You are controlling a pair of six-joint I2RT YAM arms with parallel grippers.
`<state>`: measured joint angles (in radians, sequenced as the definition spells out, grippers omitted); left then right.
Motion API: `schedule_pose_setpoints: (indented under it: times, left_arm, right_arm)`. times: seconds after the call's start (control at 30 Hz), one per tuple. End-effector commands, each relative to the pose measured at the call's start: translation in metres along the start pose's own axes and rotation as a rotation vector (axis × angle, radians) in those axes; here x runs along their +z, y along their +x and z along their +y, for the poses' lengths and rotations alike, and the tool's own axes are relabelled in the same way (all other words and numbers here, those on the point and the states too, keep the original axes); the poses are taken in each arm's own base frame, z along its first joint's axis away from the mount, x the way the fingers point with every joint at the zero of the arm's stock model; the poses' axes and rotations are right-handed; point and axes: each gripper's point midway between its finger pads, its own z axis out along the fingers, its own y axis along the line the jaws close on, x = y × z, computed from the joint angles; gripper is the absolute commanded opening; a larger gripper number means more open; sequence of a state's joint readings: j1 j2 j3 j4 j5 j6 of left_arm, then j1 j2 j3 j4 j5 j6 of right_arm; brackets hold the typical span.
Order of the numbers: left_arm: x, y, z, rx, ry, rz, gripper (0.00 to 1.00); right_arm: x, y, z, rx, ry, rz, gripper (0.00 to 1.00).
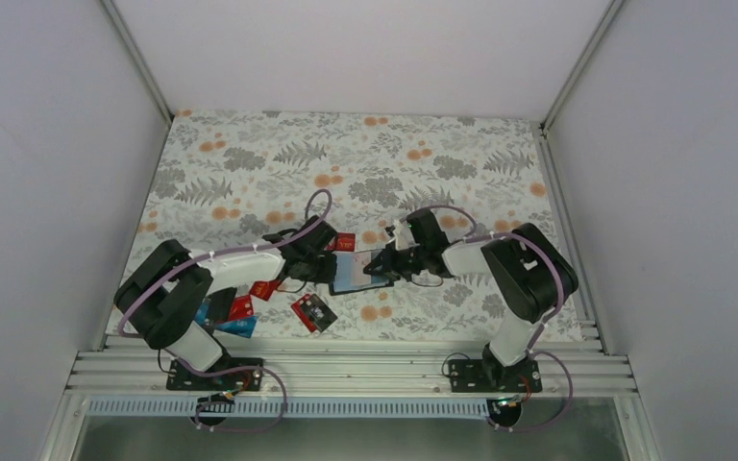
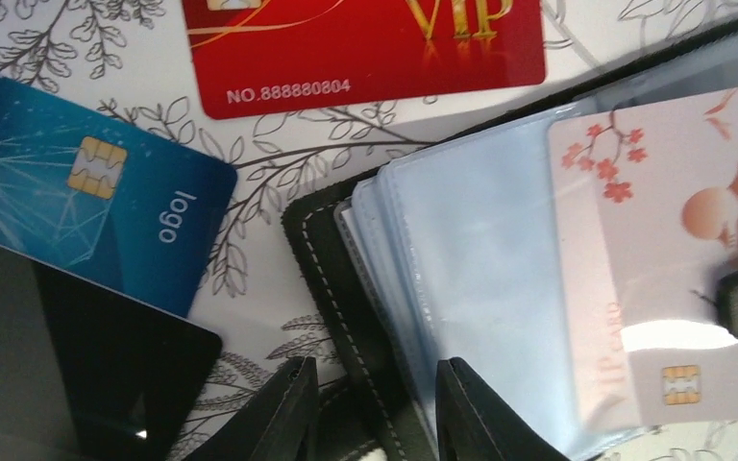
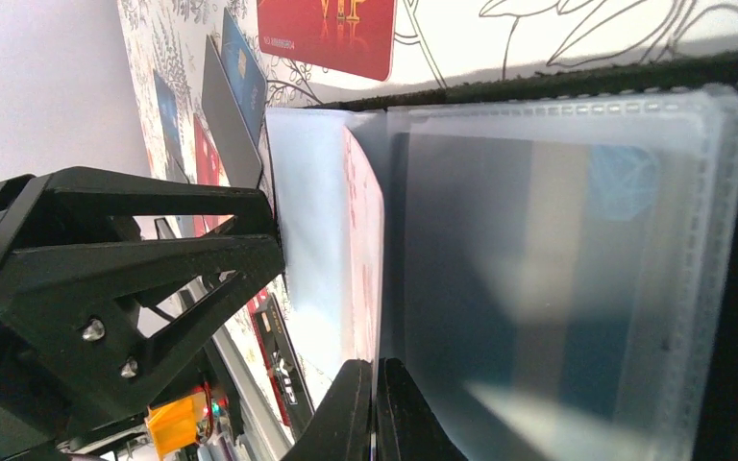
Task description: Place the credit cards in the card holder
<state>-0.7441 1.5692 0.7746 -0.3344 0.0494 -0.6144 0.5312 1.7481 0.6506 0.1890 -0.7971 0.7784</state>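
Observation:
The card holder [image 1: 354, 273] lies open mid-table, with a black stitched cover [image 2: 332, 279] and clear sleeves [image 2: 471, 269]. My left gripper [image 2: 375, 408] is open, its jaws standing either side of the holder's left edge without pressing it. My right gripper [image 3: 375, 408] is shut on the edge of a pale pink card [image 3: 365, 240], which stands between the sleeves [image 3: 557, 269]. In the left wrist view this pink card [image 2: 663, 240] lies over the sleeves. Loose credit cards lie around: a red VIP one [image 2: 365, 48], a blue one [image 2: 86, 192] and a black one [image 2: 77, 355].
More cards lie near the left arm: red [image 1: 265, 288], red and black [image 1: 314, 310], blue [image 1: 235, 327]. Another red one [image 1: 344, 241] sits just behind the holder. The floral cloth [image 1: 394, 163] stretches back to white walls. A metal rail [image 1: 346, 370] runs along the near edge.

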Motion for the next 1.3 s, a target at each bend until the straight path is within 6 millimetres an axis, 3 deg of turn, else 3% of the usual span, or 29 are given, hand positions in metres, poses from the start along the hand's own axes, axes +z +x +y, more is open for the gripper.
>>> schedule_pose_setpoints:
  times: [0.0, 0.37, 1.1, 1.27]
  left_arm:
    - [0.002, 0.015, 0.017, 0.0, -0.065, 0.033, 0.31]
    - [0.017, 0.02, 0.023, 0.008, -0.076, 0.051, 0.1]
    - [0.027, 0.022, 0.023, 0.027, -0.075, 0.066, 0.05]
    - [0.026, 0.021, 0.023, 0.024, -0.077, 0.063, 0.05]
  right_arm:
    - [0.008, 0.008, -0.018, 0.024, 0.048, 0.015, 0.04]
    - [0.011, 0.013, -0.017, -0.02, 0.032, 0.062, 0.04]
    - [0.026, 0.008, -0.003, -0.078, -0.033, 0.184, 0.04]
    - [0.025, 0.009, -0.01, -0.065, 0.027, 0.186, 0.05]
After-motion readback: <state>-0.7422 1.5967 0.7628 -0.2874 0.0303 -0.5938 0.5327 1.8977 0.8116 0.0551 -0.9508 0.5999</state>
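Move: Between and just under the left hand's slightly open fingertips, about 1 cm ahead, is the card holder's left edge. The red VIP card lies some 8 cm ahead of that hand and 2 cm to its right, the blue card 6 cm ahead and 6 cm left. The right hand already holds the pink card; the clear sleeve it goes to is centred about 4 cm to its left and 1 cm ahead, with the red VIP card 7 cm ahead and 6 cm left. Sinking just under 1 cm, the left hand closes its fingers on the card holder's left edge and keeps it pinched. The right hand keeps its grip and slides the pink card about 2 cm left along the clear sleeve towards that edge, mostly once the left fingers have nearly shut, turning some 10 degrees counter-clockwise. ##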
